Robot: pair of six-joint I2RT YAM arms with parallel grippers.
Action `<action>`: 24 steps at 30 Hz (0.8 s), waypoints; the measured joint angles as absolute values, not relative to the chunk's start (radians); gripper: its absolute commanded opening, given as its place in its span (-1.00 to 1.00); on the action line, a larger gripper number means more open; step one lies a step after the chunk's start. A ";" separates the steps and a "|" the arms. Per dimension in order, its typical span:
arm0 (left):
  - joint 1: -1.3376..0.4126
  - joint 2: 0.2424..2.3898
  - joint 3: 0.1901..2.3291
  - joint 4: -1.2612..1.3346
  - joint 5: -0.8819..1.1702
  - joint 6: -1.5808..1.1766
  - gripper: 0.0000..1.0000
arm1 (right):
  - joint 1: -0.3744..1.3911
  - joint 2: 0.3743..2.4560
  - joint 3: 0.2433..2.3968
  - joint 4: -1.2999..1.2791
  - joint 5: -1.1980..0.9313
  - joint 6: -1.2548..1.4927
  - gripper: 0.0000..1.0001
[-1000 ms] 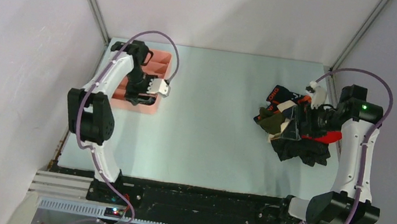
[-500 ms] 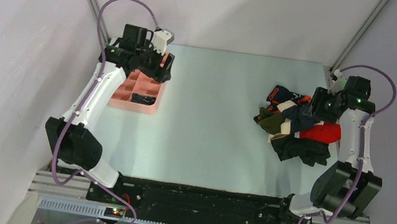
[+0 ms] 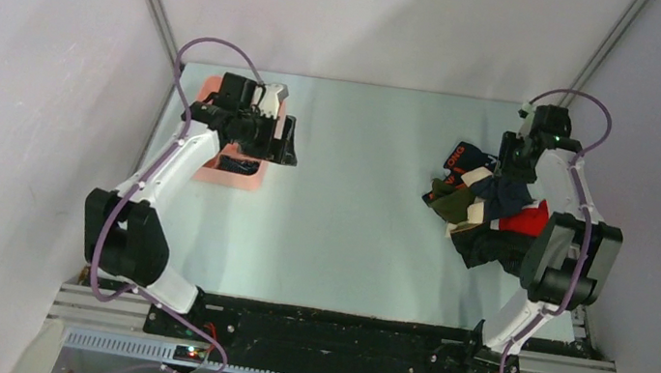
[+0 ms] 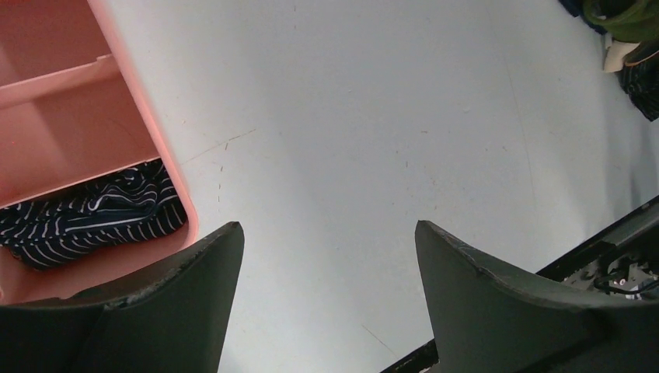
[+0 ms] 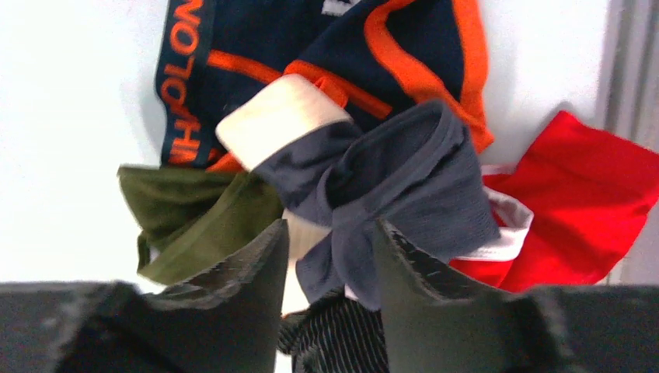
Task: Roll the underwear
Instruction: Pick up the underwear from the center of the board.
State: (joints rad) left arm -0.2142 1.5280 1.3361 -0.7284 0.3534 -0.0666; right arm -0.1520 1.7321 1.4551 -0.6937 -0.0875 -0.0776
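Observation:
The underwear lies in a heap [image 3: 488, 218] at the table's right. On it I see a navy pair with beige waistband [image 5: 404, 163], an olive pair [image 5: 194, 210], a black-orange pair [image 5: 388, 47], a red-white pair [image 5: 583, 186] and a dark striped pair [image 5: 342, 334]. My right gripper [image 5: 330, 225] hovers at the heap's far side [image 3: 512, 163]. Its jaws are half closed around a navy fold, with a gap still showing at the left finger. Another striped pair [image 4: 93, 214] lies in the pink tray [image 4: 62, 124]. My left gripper [image 4: 326, 225] is wide open and empty beside the tray [image 3: 282, 139].
The pink tray [image 3: 230, 179] stands at the table's left, under my left arm. Metal frame posts rise at both back corners. The black base rail [image 3: 335, 334] runs along the near edge.
The left gripper lifted out of the tray, swung right and opened wider; the striped pair stayed in the tray. The right gripper moved to the heap's far side and its jaws narrowed.

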 measured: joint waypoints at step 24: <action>-0.226 1.499 1.373 -0.706 0.328 -0.067 0.67 | -0.072 1.774 1.584 -0.751 -0.052 -0.082 -1.00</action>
State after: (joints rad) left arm -0.2264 1.4994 1.3731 -0.7063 0.3279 -0.0669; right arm -0.0723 1.7737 1.5841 -0.7513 -0.0521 -0.0822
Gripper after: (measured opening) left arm 0.841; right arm 0.010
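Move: Just to the right of the right hand's fingers is the slate-blue underwear on top of the pile, its middle about 4 cm right, 1 cm ahead and 4 cm lower. Counted from the hand, the olive piece lies roughly 8 cm left and 1 cm back, the red piece 13 cm right and 2 cm back, and the orange-lettered pair 8 cm ahead, 3 cm left. From the left hand the slate-blue underwear is some 58 cm right and 6 cm ahead. Dipping forward, right and down by about 2.5 cm each way onto the slate-blue underwear's raised fold, the right hand shuts its half-open fingers and pinches the cloth, then swings some 5 cm left and 4 cm up, still gripping, its slight wrist roll undone. The empty left hand eases up about 2.5 cm beside the tray. ##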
